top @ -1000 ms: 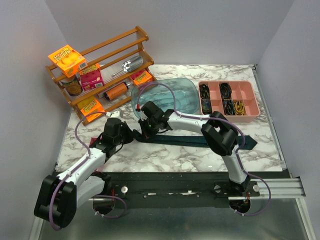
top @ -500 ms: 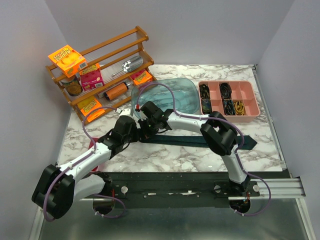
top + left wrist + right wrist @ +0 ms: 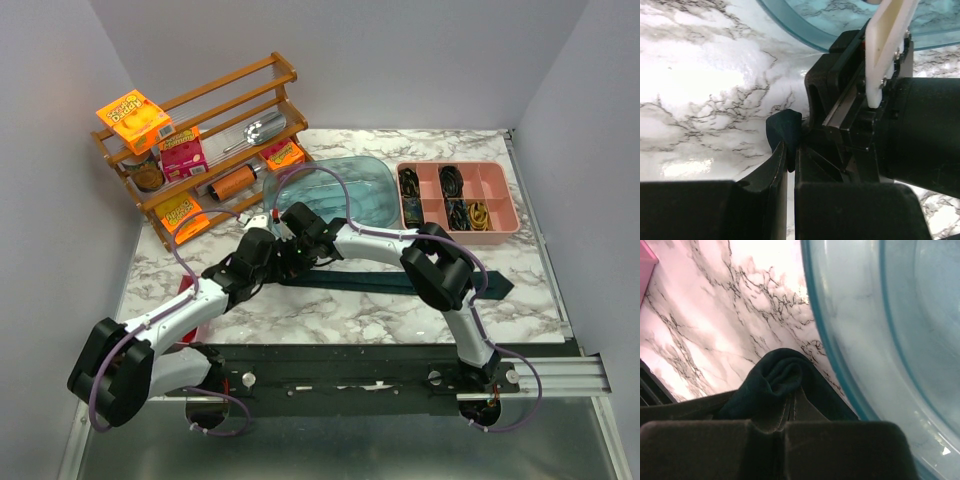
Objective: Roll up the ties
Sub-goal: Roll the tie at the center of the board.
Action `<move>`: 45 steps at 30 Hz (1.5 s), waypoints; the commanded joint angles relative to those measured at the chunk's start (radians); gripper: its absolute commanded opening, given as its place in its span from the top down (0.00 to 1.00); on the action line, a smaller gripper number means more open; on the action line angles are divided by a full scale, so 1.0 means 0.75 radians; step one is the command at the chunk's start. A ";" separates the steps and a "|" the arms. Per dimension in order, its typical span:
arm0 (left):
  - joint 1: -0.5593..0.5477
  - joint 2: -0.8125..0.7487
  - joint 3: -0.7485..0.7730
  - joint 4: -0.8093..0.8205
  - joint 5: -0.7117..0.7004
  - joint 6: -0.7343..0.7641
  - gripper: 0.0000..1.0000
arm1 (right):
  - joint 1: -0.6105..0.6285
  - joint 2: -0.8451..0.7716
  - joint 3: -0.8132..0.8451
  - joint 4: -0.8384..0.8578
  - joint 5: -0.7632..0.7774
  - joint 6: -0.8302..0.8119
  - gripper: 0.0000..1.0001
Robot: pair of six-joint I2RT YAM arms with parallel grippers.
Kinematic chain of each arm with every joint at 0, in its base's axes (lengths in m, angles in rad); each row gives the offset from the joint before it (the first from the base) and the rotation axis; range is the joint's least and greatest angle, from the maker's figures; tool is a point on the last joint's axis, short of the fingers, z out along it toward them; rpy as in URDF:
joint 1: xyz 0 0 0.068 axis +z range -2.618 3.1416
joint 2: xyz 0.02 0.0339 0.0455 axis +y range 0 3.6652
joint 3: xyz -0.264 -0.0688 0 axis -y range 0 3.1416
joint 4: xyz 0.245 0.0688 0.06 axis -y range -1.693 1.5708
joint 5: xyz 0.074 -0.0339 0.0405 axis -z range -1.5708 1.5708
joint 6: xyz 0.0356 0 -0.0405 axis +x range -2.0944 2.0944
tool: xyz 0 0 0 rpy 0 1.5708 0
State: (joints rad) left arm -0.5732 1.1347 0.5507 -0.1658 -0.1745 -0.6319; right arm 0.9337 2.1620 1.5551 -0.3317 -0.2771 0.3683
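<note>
The dark teal tie lies stretched across the marble table in front of the blue tub, its broad end at the right. Both grippers meet at its left, narrow end. My left gripper is shut on a small bunch of the fabric, which pokes out between its fingertips. Right beside it, my right gripper is shut on a curled fold of the tie, pinched at the fingertips. The right gripper's black body fills the left wrist view's right side.
The translucent blue tub stands just behind the grippers; its wall is close to the right fingers. A pink divided tray of small items sits at the back right. A wooden rack with boxes stands at the back left.
My left arm has swung right and forward until its gripper sits against the right gripper at the tie's narrow end. The right arm and the tie's long stretch have not moved.
</note>
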 commanded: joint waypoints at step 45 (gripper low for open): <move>-0.314 0.356 0.337 -0.452 -0.565 0.043 1.00 | -0.185 -0.447 -0.353 0.027 0.098 -0.006 1.00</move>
State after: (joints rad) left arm -0.7750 1.3602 0.7689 -0.5037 -0.5507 -0.6044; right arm 0.7982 1.8565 1.3056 -0.3153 -0.2245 0.3725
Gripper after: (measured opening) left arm 0.133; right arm 0.008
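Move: My left hand holds the tie's folded end. The fold under my right fingertips lies about 2 cm to the right of that hand and some 3 cm below it; it is right at my closed right fingertips, perhaps 1 cm to their left. The teal dish is centred about 16 cm ahead and 12 cm to the right of my left hand. The pink fruit box sits roughly 18 cm to its left and 9 cm back. I lift my closed right fingertips clear of the fold, up about 6 cm, then carry them some 8 cm right and a little forward, over the flat strip. My left hand keeps its pinch, draws the end about 5 cm left, then comes back about 4 cm right while sinking a little, its left side rolling up nearly 30 degrees. ##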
